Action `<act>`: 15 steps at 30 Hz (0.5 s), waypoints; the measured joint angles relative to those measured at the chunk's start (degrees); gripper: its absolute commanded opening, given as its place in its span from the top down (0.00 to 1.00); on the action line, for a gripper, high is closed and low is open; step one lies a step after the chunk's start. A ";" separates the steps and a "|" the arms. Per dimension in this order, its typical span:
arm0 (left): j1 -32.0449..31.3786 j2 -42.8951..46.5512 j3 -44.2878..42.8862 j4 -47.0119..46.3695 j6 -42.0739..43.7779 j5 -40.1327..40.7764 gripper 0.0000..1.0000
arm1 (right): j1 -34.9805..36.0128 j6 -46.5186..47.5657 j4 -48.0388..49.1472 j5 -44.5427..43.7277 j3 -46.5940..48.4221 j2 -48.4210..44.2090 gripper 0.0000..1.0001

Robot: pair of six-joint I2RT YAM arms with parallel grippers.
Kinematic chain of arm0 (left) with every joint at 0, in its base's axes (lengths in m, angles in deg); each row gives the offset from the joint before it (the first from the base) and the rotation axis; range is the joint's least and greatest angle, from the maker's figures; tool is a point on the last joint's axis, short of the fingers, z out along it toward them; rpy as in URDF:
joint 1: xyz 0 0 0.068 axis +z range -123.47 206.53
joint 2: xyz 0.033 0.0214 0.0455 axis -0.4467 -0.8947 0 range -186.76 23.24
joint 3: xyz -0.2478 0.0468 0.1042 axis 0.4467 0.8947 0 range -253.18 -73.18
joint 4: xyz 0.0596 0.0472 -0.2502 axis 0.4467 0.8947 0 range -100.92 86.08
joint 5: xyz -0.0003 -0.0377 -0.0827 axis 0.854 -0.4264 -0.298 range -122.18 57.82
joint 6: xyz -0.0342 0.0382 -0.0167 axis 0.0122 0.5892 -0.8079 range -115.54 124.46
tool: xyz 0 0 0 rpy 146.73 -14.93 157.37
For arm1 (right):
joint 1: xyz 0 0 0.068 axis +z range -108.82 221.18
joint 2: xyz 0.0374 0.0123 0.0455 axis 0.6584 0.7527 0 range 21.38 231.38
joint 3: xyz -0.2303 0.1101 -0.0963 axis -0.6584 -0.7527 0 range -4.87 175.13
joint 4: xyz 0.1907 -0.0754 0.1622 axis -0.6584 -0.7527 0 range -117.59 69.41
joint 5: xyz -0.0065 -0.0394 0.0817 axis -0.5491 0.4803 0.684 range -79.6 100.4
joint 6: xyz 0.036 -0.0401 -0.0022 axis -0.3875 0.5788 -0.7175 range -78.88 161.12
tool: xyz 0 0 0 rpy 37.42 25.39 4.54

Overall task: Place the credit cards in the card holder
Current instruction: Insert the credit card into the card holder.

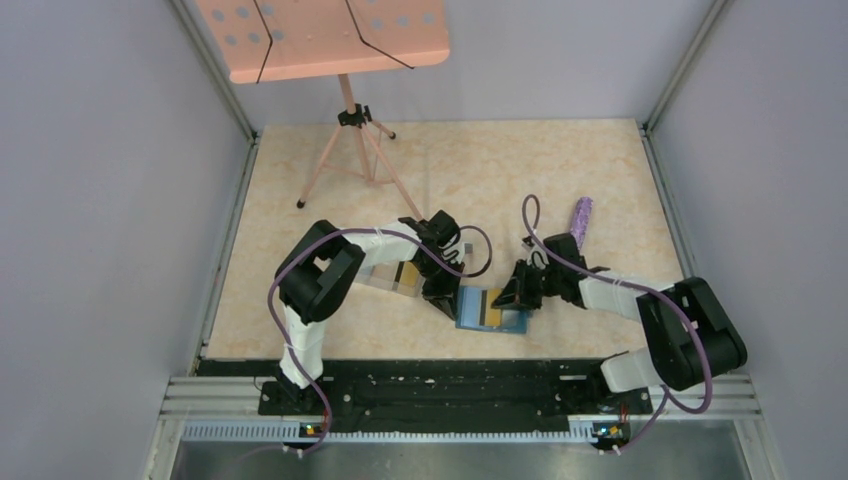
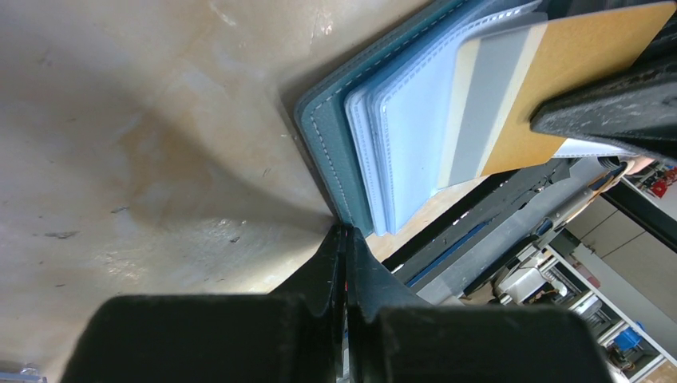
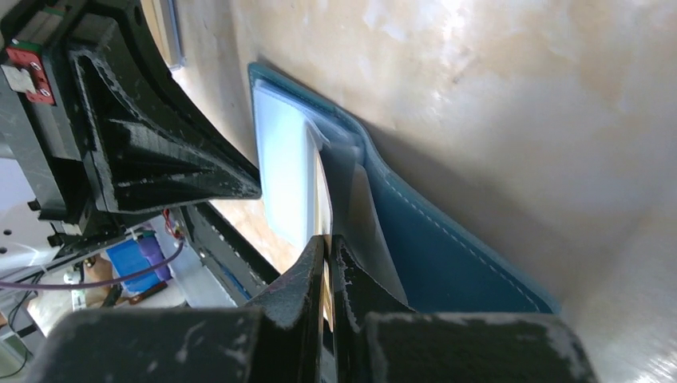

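Note:
The teal card holder (image 1: 507, 320) lies open near the table's front edge, its light blue slots (image 2: 415, 136) facing up. My left gripper (image 1: 443, 300) is shut, and its tips (image 2: 346, 233) touch the holder's left corner (image 2: 327, 144). My right gripper (image 1: 510, 298) is shut on a yellow-gold credit card (image 2: 559, 80) with a grey stripe. It holds the card's edge (image 3: 323, 191) over the slots, and part of the card lies on them. In the right wrist view the holder's teal cover (image 3: 447, 247) lies to the right of my fingers (image 3: 328, 239).
A clear plastic box (image 1: 392, 276) with more cards in it lies under the left forearm. A purple object (image 1: 581, 220) lies behind the right arm. A pink music stand's tripod (image 1: 350, 150) stands at the back left. The black base rail (image 1: 420, 385) runs just in front of the holder.

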 measured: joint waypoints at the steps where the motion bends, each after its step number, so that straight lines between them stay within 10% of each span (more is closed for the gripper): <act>1: 0.00 0.00 0.00 0.00 0.00 0.00 1.00 | 0.26 -0.13 -0.15 -0.26 0.20 0.02 0.97; 8: -0.04 0.00 0.02 0.63 -0.04 -0.02 1.00 | 6.10 -2.40 -1.66 -3.87 5.20 4.02 0.93; 15: -0.04 0.00 0.02 0.68 -0.24 0.00 1.00 | 9.11 -2.45 -8.04 -9.66 9.57 5.20 0.68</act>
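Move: The clear sleeve in the card holder's left half lies about 5 cm to the right hand's left, level fore and aft and some 2 cm lower; that hand holds the orange card, its striped end already at the sleeve. The holder's right half sits about 3 cm right and 2 cm back of the hand. From the left hand, at the holder's near left corner, the sleeve's middle is about 4 cm right, 1 cm forward and 1 cm lower. The orange card is pushed left along the holder, striped end first, deeper into the clear sleeve by the right hand, which travels about 3 cm left with almost no change of height. Near the end its fingers spread partway around the card, and the hand rolls slightly and eases back a touch. The left hand stays put, shut fingertips still against the holder's near left corner as a stop. ##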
